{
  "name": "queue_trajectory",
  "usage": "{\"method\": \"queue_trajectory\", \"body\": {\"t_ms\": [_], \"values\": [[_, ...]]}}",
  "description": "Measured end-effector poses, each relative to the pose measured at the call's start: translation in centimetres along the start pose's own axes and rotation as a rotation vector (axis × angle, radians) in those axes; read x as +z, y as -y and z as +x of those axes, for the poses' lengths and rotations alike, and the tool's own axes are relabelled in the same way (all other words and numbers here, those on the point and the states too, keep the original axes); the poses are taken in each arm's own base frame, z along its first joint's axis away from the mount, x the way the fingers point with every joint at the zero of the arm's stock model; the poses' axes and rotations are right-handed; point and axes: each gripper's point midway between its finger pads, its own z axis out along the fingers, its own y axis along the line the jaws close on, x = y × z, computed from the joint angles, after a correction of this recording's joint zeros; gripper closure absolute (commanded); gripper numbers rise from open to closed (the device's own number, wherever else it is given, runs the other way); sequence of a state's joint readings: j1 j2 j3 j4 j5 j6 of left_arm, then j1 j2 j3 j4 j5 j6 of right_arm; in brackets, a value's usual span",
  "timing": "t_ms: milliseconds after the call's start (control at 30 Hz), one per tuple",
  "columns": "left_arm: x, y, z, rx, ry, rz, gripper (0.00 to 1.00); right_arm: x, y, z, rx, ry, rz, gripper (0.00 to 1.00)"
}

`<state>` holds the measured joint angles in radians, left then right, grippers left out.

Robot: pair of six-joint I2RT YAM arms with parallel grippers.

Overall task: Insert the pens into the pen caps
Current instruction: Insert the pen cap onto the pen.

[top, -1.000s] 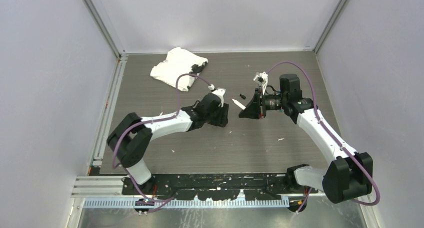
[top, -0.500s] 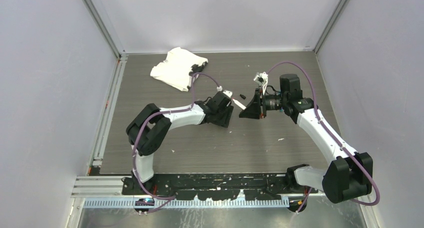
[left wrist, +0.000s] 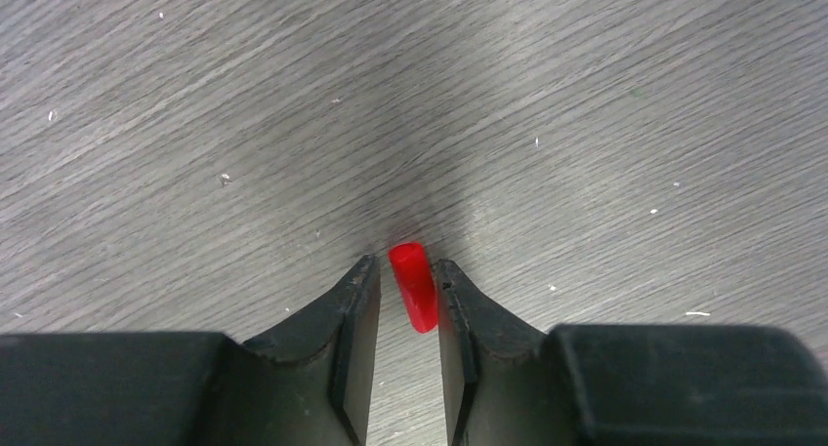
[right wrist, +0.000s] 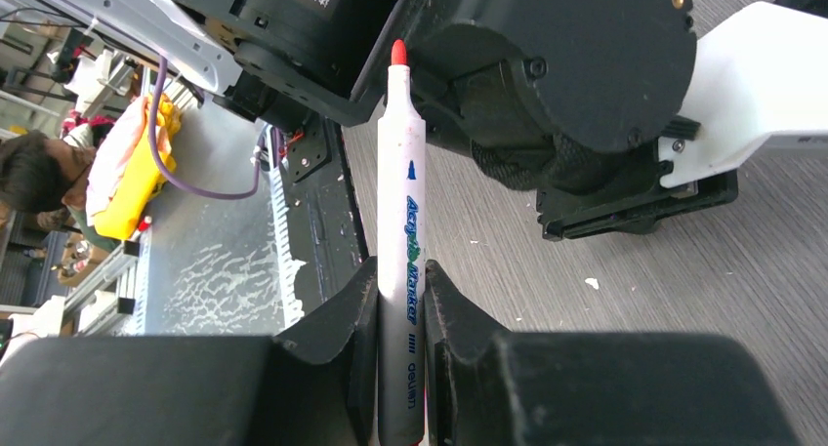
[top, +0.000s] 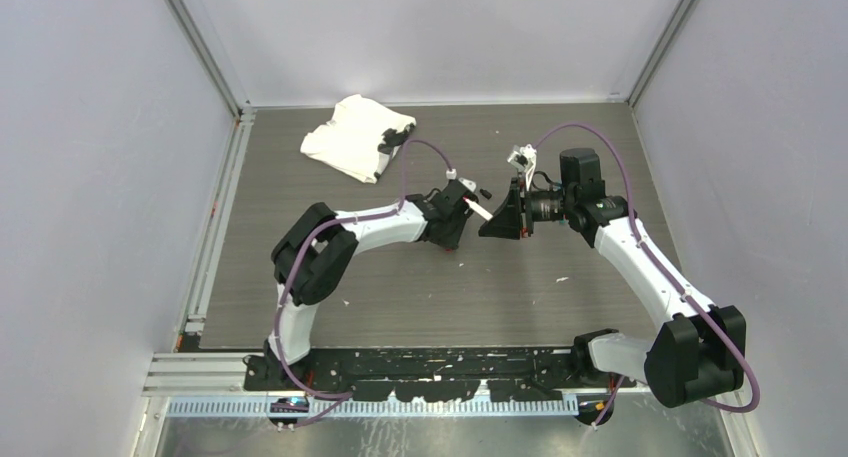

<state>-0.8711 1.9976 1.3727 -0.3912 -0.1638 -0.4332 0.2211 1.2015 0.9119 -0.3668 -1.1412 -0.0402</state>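
Observation:
A red pen cap (left wrist: 415, 290) lies on the table between the fingers of my left gripper (left wrist: 405, 263). It leans against the right finger, and a small gap shows on its left side. In the top view my left gripper (top: 452, 235) points down at the table's middle. Close to its right, my right gripper (top: 497, 220) is shut on a white pen (right wrist: 402, 173). The pen's red tip (right wrist: 397, 52) points at the left wrist. A black pen cap (top: 485, 193) lies just behind the two grippers.
A crumpled white cloth (top: 355, 135) with dark patches (top: 397, 137) on it lies at the back left. Small white flecks (top: 562, 279) dot the grey wood-grain table (top: 600, 137). White walls close in the sides and back.
My left arm has swung right, up close to the held pen, and its jaws have narrowed around the red cap. My right arm and its pen have not moved.

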Motion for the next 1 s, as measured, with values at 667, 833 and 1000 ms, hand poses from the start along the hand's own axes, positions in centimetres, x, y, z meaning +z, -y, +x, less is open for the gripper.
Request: {"method": "queue_trajectory", "body": {"t_ms": [667, 833, 1000], "values": [[0.0, -0.7, 0.6, 0.057, -0.014, -0.08, 0.99, 0.0, 0.0, 0.0, -0.003, 0.0, 0.0, 0.99], [-0.8, -1.9, 1.4, 0.071, -0.024, -0.105, 0.99, 0.0, 0.0, 0.0, -0.003, 0.0, 0.0, 0.99], [-2.1, -4.1, 3.2, 0.075, -0.07, -0.138, 0.99, 0.0, 0.0, 0.0, -0.003, 0.0, 0.0, 0.99]]}}
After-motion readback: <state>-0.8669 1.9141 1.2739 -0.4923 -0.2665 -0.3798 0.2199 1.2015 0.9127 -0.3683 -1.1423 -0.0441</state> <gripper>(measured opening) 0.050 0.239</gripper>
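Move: The red pen cap lies between the left hand's open fingertips, straight below the hand point by about 1 cm. The black cap lies roughly 12 cm ahead of that hand and 7 cm to its right, on the table. The white pen in the right grip is some 20 cm above the left hand, 4 cm back and 5 cm right. From the right hand the red cap lies around 6 cm ahead, 6 cm left, 20 cm below. The left fingers close on the red cap, then take it about 5 cm left, slightly back, without rising. ##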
